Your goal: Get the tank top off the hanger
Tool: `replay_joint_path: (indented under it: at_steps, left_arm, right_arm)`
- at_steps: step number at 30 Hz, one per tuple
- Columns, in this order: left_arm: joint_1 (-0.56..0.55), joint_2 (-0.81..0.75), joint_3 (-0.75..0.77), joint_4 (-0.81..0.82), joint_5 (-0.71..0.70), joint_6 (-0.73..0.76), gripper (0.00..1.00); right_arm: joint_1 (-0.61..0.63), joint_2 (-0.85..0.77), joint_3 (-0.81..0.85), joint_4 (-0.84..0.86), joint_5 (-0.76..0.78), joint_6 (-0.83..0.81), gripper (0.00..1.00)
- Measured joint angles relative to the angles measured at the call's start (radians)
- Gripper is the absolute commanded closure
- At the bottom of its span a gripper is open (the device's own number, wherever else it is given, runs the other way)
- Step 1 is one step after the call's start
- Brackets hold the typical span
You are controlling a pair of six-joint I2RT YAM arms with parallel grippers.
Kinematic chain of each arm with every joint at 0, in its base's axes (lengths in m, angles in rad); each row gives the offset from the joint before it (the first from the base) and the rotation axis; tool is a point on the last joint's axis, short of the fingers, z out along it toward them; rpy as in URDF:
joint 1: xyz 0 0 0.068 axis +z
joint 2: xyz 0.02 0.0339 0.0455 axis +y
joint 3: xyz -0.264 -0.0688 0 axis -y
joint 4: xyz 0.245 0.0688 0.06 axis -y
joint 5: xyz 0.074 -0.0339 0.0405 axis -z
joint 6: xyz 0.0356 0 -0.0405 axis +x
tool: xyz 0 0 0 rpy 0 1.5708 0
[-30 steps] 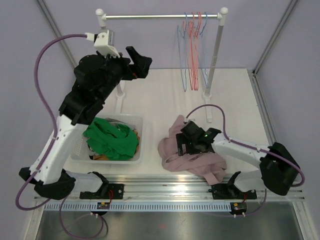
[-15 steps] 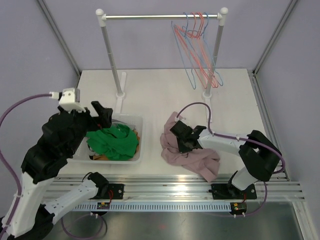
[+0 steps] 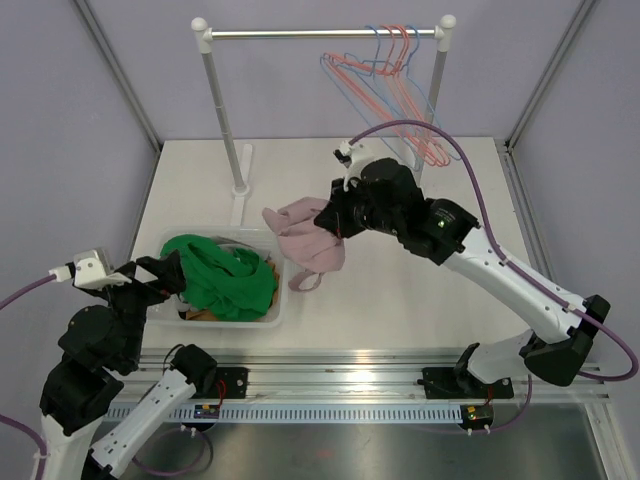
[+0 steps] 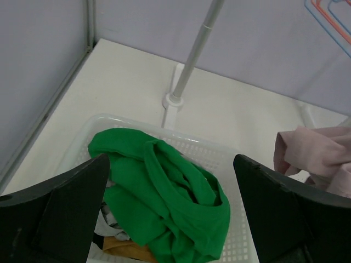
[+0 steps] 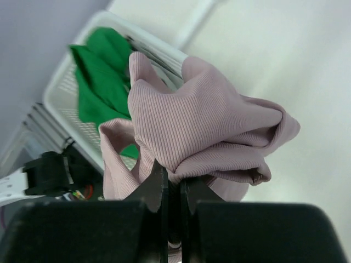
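Observation:
The tank top point(image 3: 310, 235) is a pink ribbed garment, bunched and hanging in the air just right of the basket. My right gripper point(image 3: 335, 218) is shut on a fold of it; in the right wrist view the jaws point(image 5: 174, 178) pinch the tank top point(image 5: 203, 131) from below. Several bare wire hangers point(image 3: 395, 70), blue and red, hang at the right end of the rail, tilted leftward. My left gripper point(image 3: 160, 272) stands open at the basket's left side, and in its wrist view the left gripper point(image 4: 170, 167) holds nothing; the tank top point(image 4: 315, 156) shows at the right edge.
A white perforated basket point(image 3: 279, 268) sits at the near left, holding a green garment point(image 3: 220, 280) over orange and grey cloth. The rack's rail point(image 3: 300, 33) spans the back on a left post point(image 3: 225, 110) and a right post point(image 3: 432, 90).
My right gripper shut on the tank top and lifted it off the table, up and left toward the basket. The left arm dropped from the rail to the near left. The hangers swung leftward.

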Motion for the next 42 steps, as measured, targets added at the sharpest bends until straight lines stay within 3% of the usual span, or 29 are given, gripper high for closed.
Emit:
replay_joint_path:
  at_steps: [9,16,22,28,32,37,38,39,41,42]
  left_arm:
    - [0.150,-0.124,-0.045,0.055,-0.086,-0.010,0.01]
    - [0.277,-0.139,-0.070,0.087,-0.082,-0.014,0.01]
    - [0.344,-0.146,-0.088,0.098,-0.076,-0.014,0.01]
    - [0.350,-0.169,-0.094,0.109,-0.077,-0.014,0.01]
    - [0.350,-0.177,-0.099,0.112,-0.077,-0.014,0.01]
    - [0.350,-0.177,-0.099,0.111,-0.077,-0.014,0.01]
    - [0.350,-0.177,-0.099,0.110,-0.077,-0.014,0.01]
    - [0.350,-0.177,-0.099,0.110,-0.077,-0.014,0.01]
    - [0.350,-0.177,-0.097,0.108,-0.076,-0.014,0.01]
    - [0.350,-0.177,-0.093,0.101,-0.076,-0.014,0.01]
  right_arm:
    - [0.007,0.199,0.338,0.076,-0.275,-0.109,1.00]
    - [0.089,0.478,0.547,0.114,-0.353,-0.176,1.00]
    - [0.171,0.697,0.605,0.130,-0.367,-0.257,1.00]
    - [0.166,0.960,0.659,0.119,-0.413,-0.316,1.00]
    - [0.159,0.988,0.555,0.177,-0.502,-0.309,1.00]
    - [0.154,0.987,0.551,0.195,-0.533,-0.306,1.00]
    - [0.154,0.986,0.551,0.195,-0.535,-0.306,0.97]
    - [0.154,0.985,0.551,0.193,-0.535,-0.306,0.74]
    - [0.154,0.982,0.562,0.172,-0.536,-0.305,0.62]
    - [0.154,0.980,0.571,0.157,-0.534,-0.303,0.48]
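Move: The held pink tank top goes to the white basket, whose middle is about 28 cm left of the right gripper, 3 cm back and 24 cm below. The green tank top in it lies some 28 cm left, 2 cm back and 22 cm down; the rack's left foot stands about 19 cm ahead, 23 cm left and 29 cm down. From the left gripper, the basket is roughly 11 cm ahead, 2 cm right and 27 cm below. Swing the right gripper left about 24 cm with the pink tank top still pinched, arching up over the basket's near-side rim, then lower it some 30 cm from the peak onto the clothes inside, turning counter-clockwise some 45 degrees; there begin to open the fingers. Meanwhile draw the open, empty left gripper left and a little back, turning it counter-clockwise too. ##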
